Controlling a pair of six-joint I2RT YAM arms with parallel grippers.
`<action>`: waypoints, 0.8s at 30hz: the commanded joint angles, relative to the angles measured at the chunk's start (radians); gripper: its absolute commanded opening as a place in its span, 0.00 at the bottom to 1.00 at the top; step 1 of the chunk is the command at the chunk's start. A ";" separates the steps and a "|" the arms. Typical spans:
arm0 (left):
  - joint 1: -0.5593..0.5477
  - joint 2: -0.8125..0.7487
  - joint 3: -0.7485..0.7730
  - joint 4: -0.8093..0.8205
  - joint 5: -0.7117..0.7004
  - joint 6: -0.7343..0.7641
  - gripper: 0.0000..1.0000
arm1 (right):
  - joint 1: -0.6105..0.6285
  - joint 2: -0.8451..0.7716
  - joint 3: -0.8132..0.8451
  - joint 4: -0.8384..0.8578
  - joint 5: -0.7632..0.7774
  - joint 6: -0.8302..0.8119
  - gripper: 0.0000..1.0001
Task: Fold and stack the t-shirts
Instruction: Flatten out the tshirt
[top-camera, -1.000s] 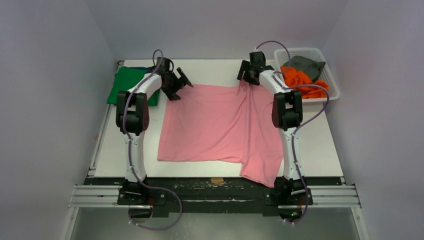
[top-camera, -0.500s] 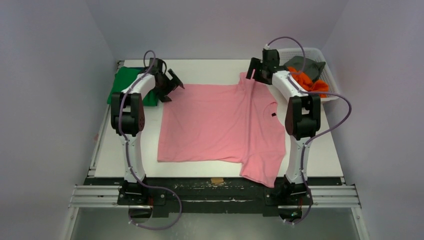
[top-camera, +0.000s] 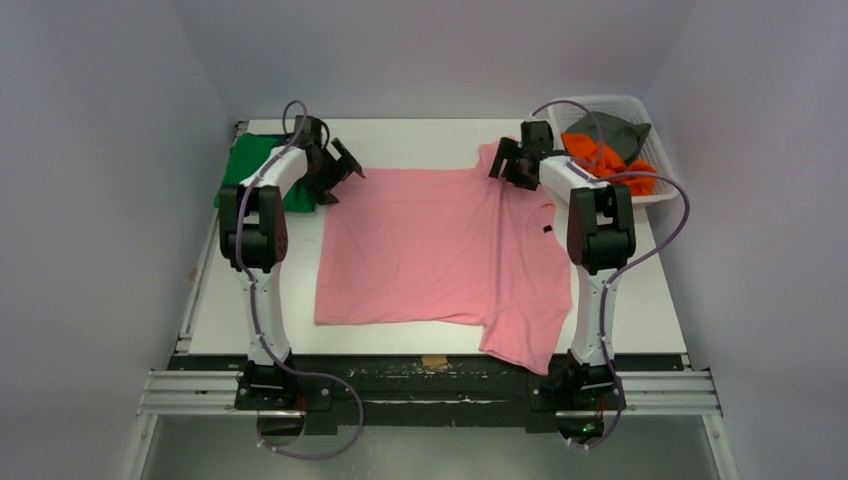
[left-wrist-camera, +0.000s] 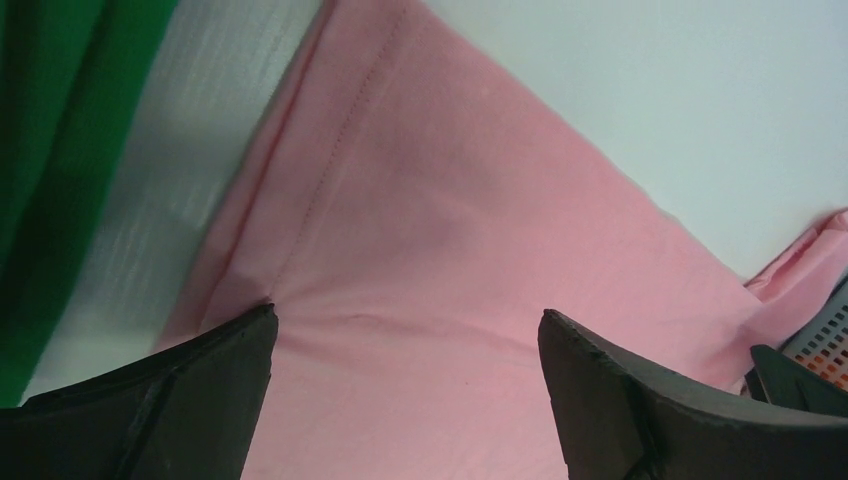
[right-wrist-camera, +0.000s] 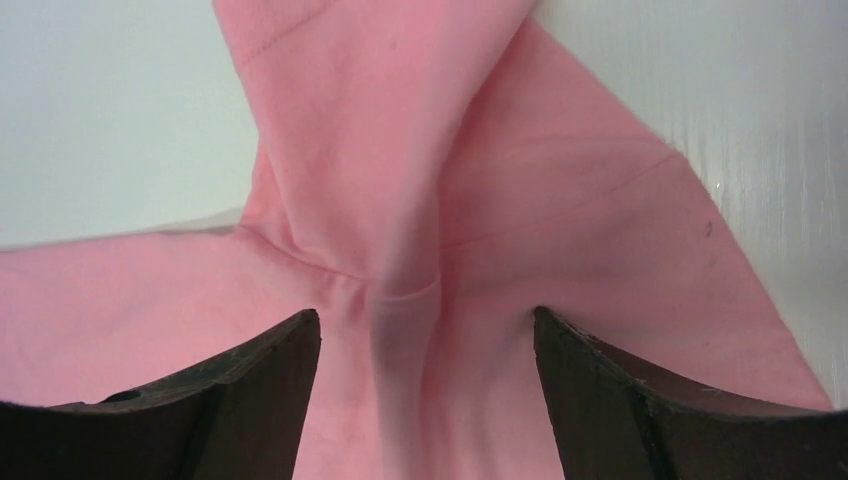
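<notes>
A light pink t-shirt (top-camera: 430, 250) lies spread on the white table (top-camera: 640, 300), its collar towards the right. Its near right corner hangs over the front edge. My left gripper (top-camera: 343, 172) hovers open over the shirt's far left corner. In the left wrist view the pink cloth (left-wrist-camera: 450, 230) lies flat under the left gripper (left-wrist-camera: 407, 315). My right gripper (top-camera: 508, 165) stands open at the far right sleeve. In the right wrist view a raised fold of the pink cloth (right-wrist-camera: 400, 330) runs between the fingers of the right gripper (right-wrist-camera: 425, 315), apart from both.
A folded green t-shirt (top-camera: 255, 165) lies at the far left, also in the left wrist view (left-wrist-camera: 50, 150). A white mesh basket (top-camera: 600, 99) at the far right holds an orange t-shirt (top-camera: 600, 155) and a grey one (top-camera: 615, 128).
The shirt's right side has been drawn out to the right and lies flatter, its collar now showing. My right gripper has opened wider. My left gripper drifted a little to the left.
</notes>
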 joint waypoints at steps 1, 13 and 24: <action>0.023 0.027 0.050 -0.027 -0.031 -0.005 1.00 | -0.038 0.083 0.031 0.014 -0.020 0.069 0.76; 0.025 0.162 0.251 -0.077 -0.049 -0.025 1.00 | -0.090 0.170 0.179 -0.004 0.030 0.125 0.76; -0.031 -0.101 0.269 -0.153 -0.115 0.105 1.00 | 0.002 -0.059 0.174 -0.089 0.087 -0.034 0.78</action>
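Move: The left hand is already down on the pink t-shirt, about 1 cm above the table, with the shirt's far left corner some 5 cm ahead and 4 cm left. The green stack's middle lies about 20 cm left of that hand and 4 cm farther out. For the right hand, likewise down on the shirt, the far sleeve is about 7 cm ahead and 5 cm left. The black neck label is some 10 cm back and 8 cm right; the basket about 8 cm ahead and 25 cm right. Forward along the table both hands slide, fingertips on the pink cloth and grippers staying open, pushing the shirt away from the base. The left goes about 5 cm towards the far edge, then rises nearly 2 cm as it finishes. The right goes about 6 cm, bearing some 3 cm right and turning slightly clockwise; both ease back a little at the very end. ##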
